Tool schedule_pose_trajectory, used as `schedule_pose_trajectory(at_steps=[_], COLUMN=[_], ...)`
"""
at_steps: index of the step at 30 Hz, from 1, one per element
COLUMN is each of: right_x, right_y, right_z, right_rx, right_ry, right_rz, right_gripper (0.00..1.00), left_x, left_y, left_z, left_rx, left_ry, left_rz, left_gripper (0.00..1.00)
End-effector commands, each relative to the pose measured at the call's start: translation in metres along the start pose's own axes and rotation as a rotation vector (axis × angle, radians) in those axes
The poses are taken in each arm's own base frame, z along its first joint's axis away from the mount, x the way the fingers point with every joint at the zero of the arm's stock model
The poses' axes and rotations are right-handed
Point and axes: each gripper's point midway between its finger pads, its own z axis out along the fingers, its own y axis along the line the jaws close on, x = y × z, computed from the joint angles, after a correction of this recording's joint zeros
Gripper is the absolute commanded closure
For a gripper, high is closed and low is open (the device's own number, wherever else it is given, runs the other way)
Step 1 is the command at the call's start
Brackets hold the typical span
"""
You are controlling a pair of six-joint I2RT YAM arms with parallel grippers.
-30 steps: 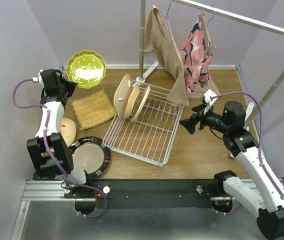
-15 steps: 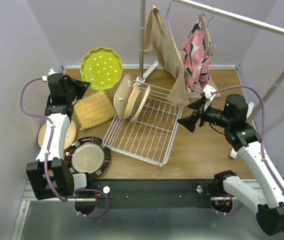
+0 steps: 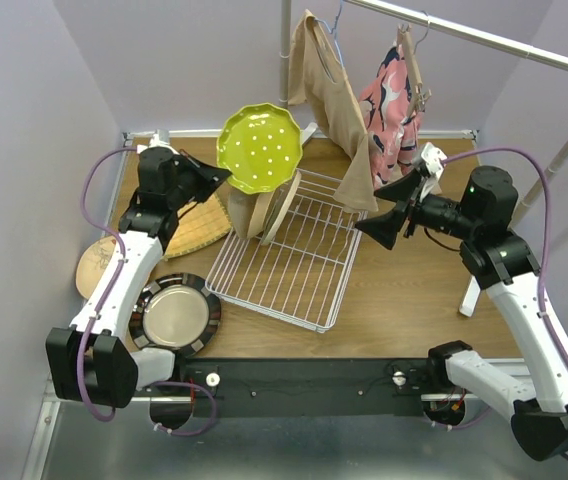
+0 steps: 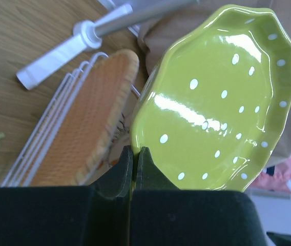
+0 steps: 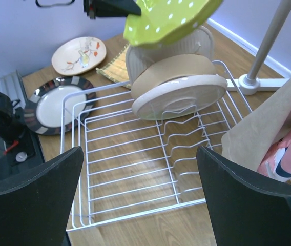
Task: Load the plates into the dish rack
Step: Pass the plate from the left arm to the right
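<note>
The lime green plate with white dots (image 3: 260, 148) (image 4: 217, 102) (image 5: 171, 18) hangs tilted in the air over the back left end of the white wire dish rack (image 3: 294, 262) (image 5: 135, 169). My left gripper (image 3: 221, 177) (image 4: 133, 151) is shut on its rim. Three plates stand upright in the rack beneath it, a tan one between two cream ones. A dark-rimmed silvery plate (image 3: 175, 313) (image 5: 53, 105) and a floral plate (image 3: 92, 265) (image 5: 79, 55) lie flat on the table left of the rack. My right gripper (image 3: 388, 213) (image 5: 140, 195) hovers open, right of the rack, holding nothing.
A yellow woven mat (image 3: 200, 225) (image 5: 113, 66) lies left of the rack, under my left arm. The clothes-rail stand's pole (image 3: 285, 70) (image 5: 268, 36) and foot (image 4: 84, 33) stand just behind the rack, with a tan garment (image 3: 336, 105) and a pink one (image 3: 392, 110) hanging over its back right.
My left arm has carried the green plate rightward from the back left corner to above the rack's back end. My right gripper has lifted slightly toward the back, still open.
</note>
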Motion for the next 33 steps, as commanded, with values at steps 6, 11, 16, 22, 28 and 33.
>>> schedule_pose_trajectory(at_steps=[6, 11, 16, 22, 28, 33], right_x=[-0.028, -0.036, -0.036, -0.026, -0.02, -0.011], right_y=[-0.018, -0.037, -0.047, -0.046, -0.047, -0.051], right_z=[0.012, 0.019, 0.023, 0.028, 0.031, 0.036], right_rx=[0.087, 0.196, 0.243, 0.234, 0.238, 0.255], right_ry=[-0.022, -0.055, -0.065, -0.044, -0.031, -0.016], right_rz=[0.292, 0.487, 0.589, 0.672, 0.72, 0.773], right_gripper=[0.0, 0.0, 0.0, 0.01, 0.02, 0.09], left_x=[0.004, 0.024, 0.045, 0.065, 0.085, 0.104], left_y=[-0.097, -0.101, -0.109, -0.12, -0.127, -0.133], left_z=[-0.028, -0.03, -0.037, -0.044, -0.047, -0.047], left_rx=[0.258, 0.264, 0.303, 0.355, 0.372, 0.385], left_ry=[-0.04, 0.001, 0.049, 0.104, 0.156, 0.197], left_rz=[0.072, 0.128, 0.18, 0.227, 0.256, 0.283], left_gripper=[1.0, 1.0, 1.0, 1.0, 1.0, 1.0])
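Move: Ahead and to the right of the left fingers, which already grip its rim, the green plate's middle lies some 5 cm forward and 8 cm right; the right gripper waits about 33 cm right and 12 cm back of this hand. The plates in the rack stand roughly 6 cm right, 4 cm ahead and 15 cm below it. From the open right hand, the green plate is about 25 cm left and 17 cm forward, and the dish rack's middle 20 cm left, 13 cm forward, 28 cm down. Carrying the green plate by its rim, the left arm goes right about 11 cm and back 7 cm, over the dish rack towards the right gripper, swinging some 20 degrees clockwise. The right hand, fingers still wide open, moves forward about 5 cm and rolls some 30 degrees, its forward side tipping down, while turning clockwise to face the plate's free edge. ##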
